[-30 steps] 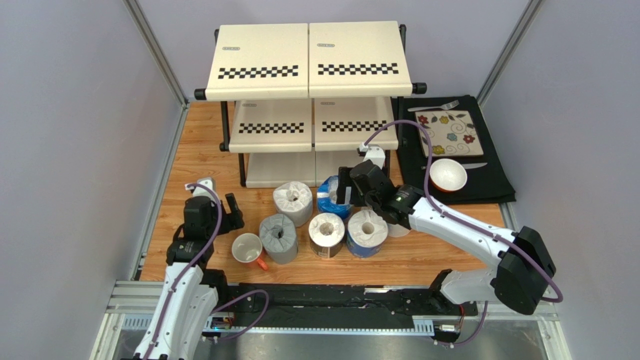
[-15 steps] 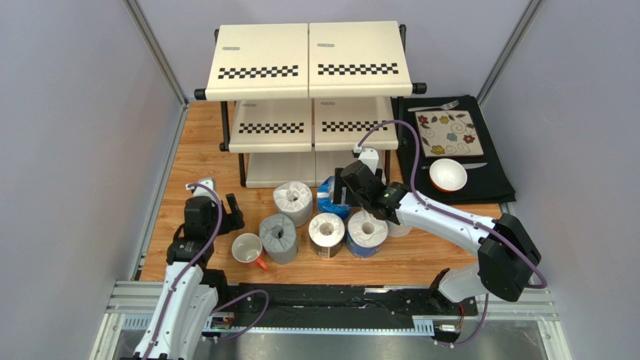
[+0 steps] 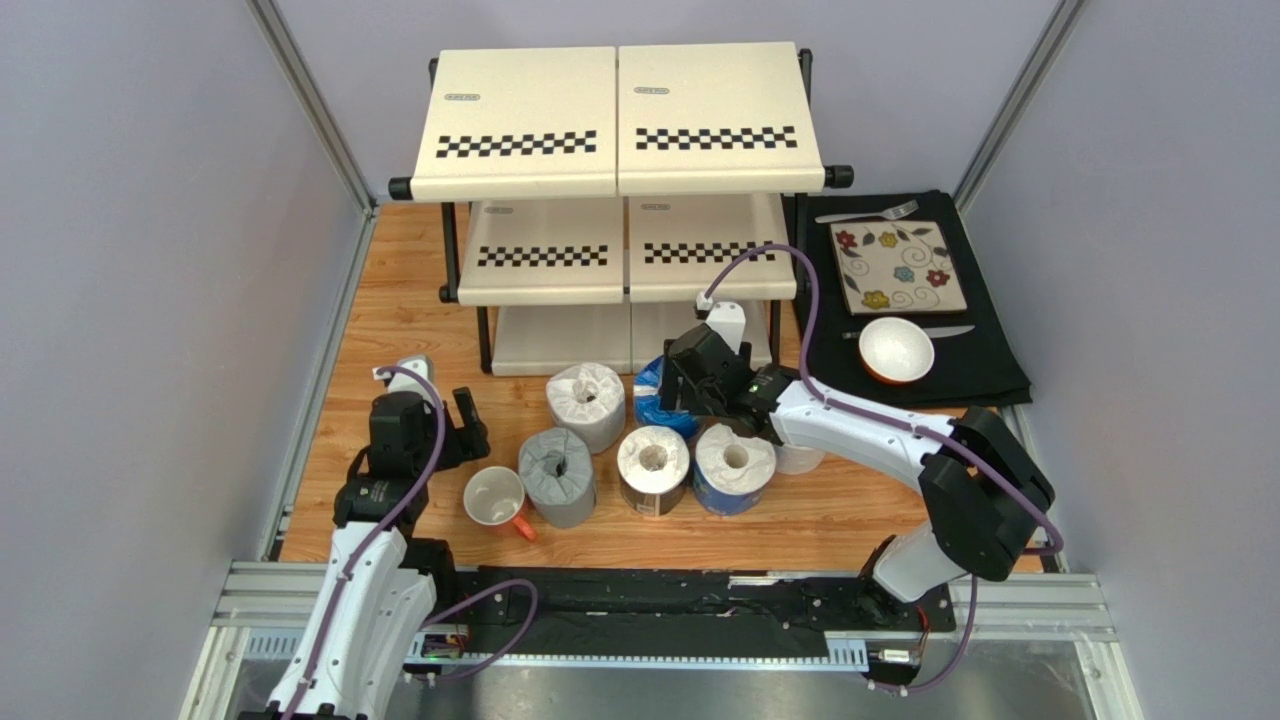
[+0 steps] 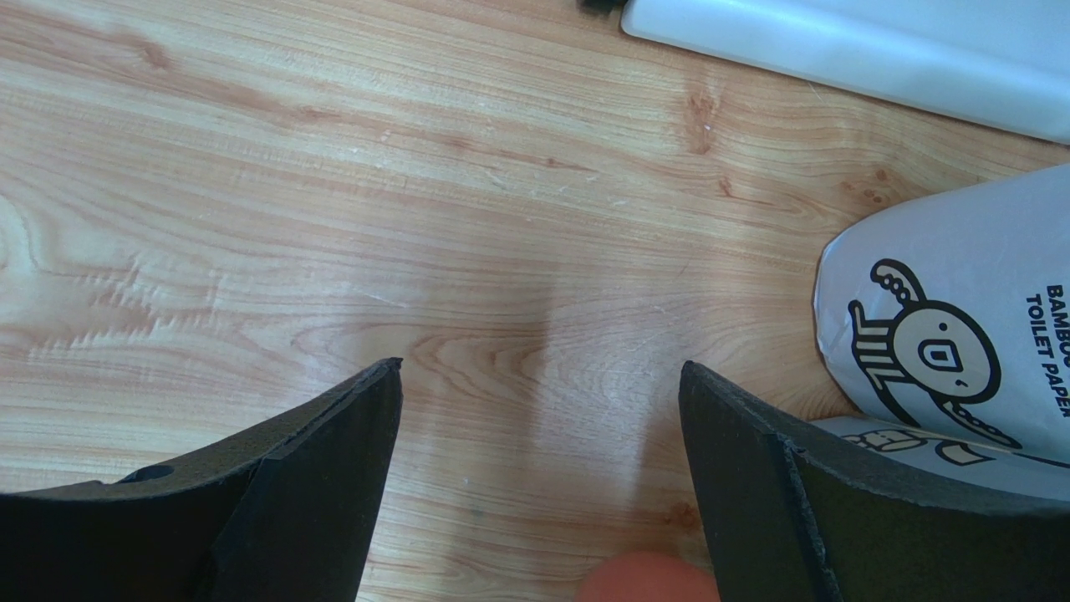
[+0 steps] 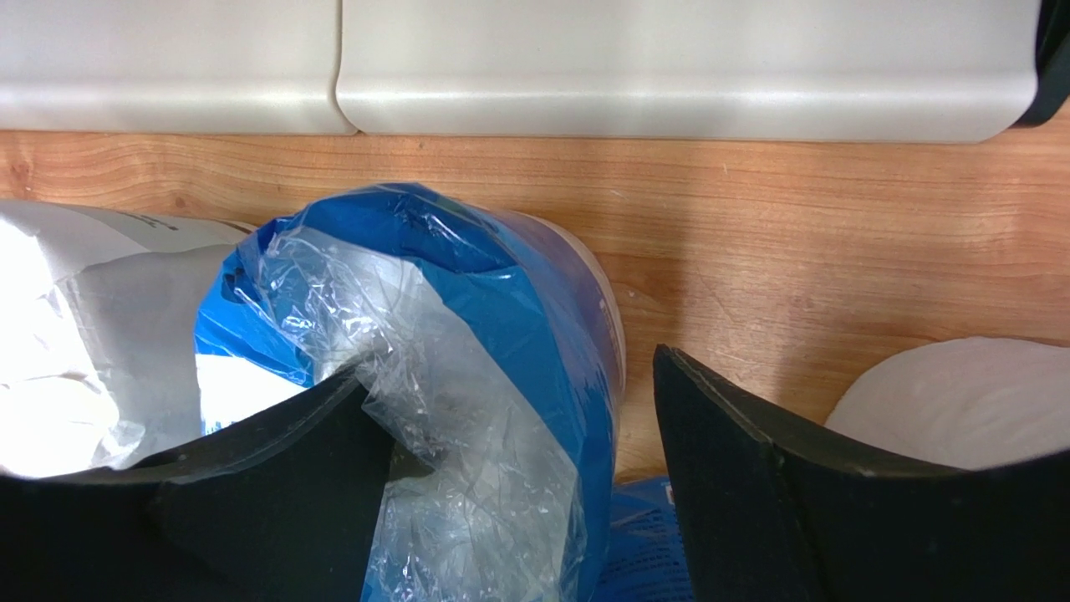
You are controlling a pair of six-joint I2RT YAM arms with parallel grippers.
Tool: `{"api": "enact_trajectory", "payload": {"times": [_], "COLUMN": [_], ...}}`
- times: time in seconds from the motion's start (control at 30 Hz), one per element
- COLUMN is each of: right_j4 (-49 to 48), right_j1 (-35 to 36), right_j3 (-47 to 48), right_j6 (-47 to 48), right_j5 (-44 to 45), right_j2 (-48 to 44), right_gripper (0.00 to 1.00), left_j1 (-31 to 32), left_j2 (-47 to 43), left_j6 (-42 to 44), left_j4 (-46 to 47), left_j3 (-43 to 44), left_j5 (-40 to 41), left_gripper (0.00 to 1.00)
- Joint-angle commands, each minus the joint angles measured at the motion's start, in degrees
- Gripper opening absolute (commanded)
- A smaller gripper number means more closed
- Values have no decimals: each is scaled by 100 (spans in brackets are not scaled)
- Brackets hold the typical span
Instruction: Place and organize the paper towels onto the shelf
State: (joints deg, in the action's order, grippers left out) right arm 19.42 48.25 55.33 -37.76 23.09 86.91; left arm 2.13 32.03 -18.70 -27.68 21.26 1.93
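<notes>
Several paper towels stand on the wood in front of the shelf (image 3: 616, 120): a white roll (image 3: 586, 398), a grey roll (image 3: 558, 468), a dark-wrapped roll (image 3: 654, 465), a blue-printed roll (image 3: 735, 462) and a blue-wrapped roll (image 3: 652, 393). My right gripper (image 3: 679, 383) straddles the blue-wrapped roll (image 5: 502, 289). Its left finger touches the loose plastic wrap, while a gap remains at the right finger, so the right gripper (image 5: 509, 364) is open. My left gripper (image 3: 451, 420) hangs open over bare wood, left of the grey roll (image 4: 955, 326); in the left wrist view this gripper (image 4: 540, 366) holds nothing.
A white mug with an orange handle (image 3: 496, 498) sits beside the grey roll. A black mat (image 3: 984, 353) at the right carries a floral tile (image 3: 899, 267), a bowl (image 3: 897, 350) and a fork. The shelf's bottom panel (image 5: 678, 69) lies just beyond the blue-wrapped roll.
My right arm has reached further left onto the blue-wrapped roll and its jaws have narrowed around it. The left arm has stayed still.
</notes>
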Motion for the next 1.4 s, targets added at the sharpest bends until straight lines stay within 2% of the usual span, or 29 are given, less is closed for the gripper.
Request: {"api": "enact_trajectory", "payload": {"times": [0.0, 0.47, 0.57, 0.7, 0.8, 1.1, 1.37], "right_j4": [-122, -105, -105, -105, -61, 413, 712], "right_j1": [27, 18, 18, 18, 18, 18, 9], "right_j3": [118, 109, 92, 57, 22, 223, 505], "right_j6": [-65, -48, -56, -83, -56, 216, 453], "right_j5": [-59, -129, -147, -68, 81, 486, 504], "right_j2": [177, 484, 537, 450, 195, -833, -1501], "right_gripper": [75, 52, 42, 22, 14, 8, 9], "left_j1": [15, 15, 15, 15, 15, 15, 15], "left_j2": [14, 40, 58, 84, 93, 93, 110], "left_j6": [112, 121, 112, 121, 121, 121, 121], "left_j4": [35, 44, 44, 44, 35, 35, 35], "left_j3": [-16, -25, -25, -25, -25, -25, -25], "left_j5": [-53, -79, -97, -106, -123, -132, -132], "left_gripper": [89, 89, 89, 89, 89, 89, 89]}}
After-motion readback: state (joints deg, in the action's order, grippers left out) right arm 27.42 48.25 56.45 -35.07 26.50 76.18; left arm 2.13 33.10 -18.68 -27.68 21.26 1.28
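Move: The right hand is already down at the near-right wall of the blue-wrapped roll, whose middle lies about 3 cm to the left, 1 cm back and some 3 cm below. At that same height, the white bamboo roll is roughly 14 cm left and 1 cm back, the brown-labelled roll 9 cm back and 5 cm left, and the blue-labelled roll 8 cm back and 5 cm right. From the left hand the blue-wrapped roll lies some 30 cm right and 5 cm ahead. The right hand edges about 1.5 cm left and 1 cm forward while its fingers, straddling the right-hand wall of the blue-wrapped roll, close from wide to roughly half open and pinch that wall, one finger at the core and the other on the outer side. Keeping that hold, it then rises nearly 6 cm and carries the roll about 4 cm to the right and 2 cm back, the wrist tipping up only slightly. ##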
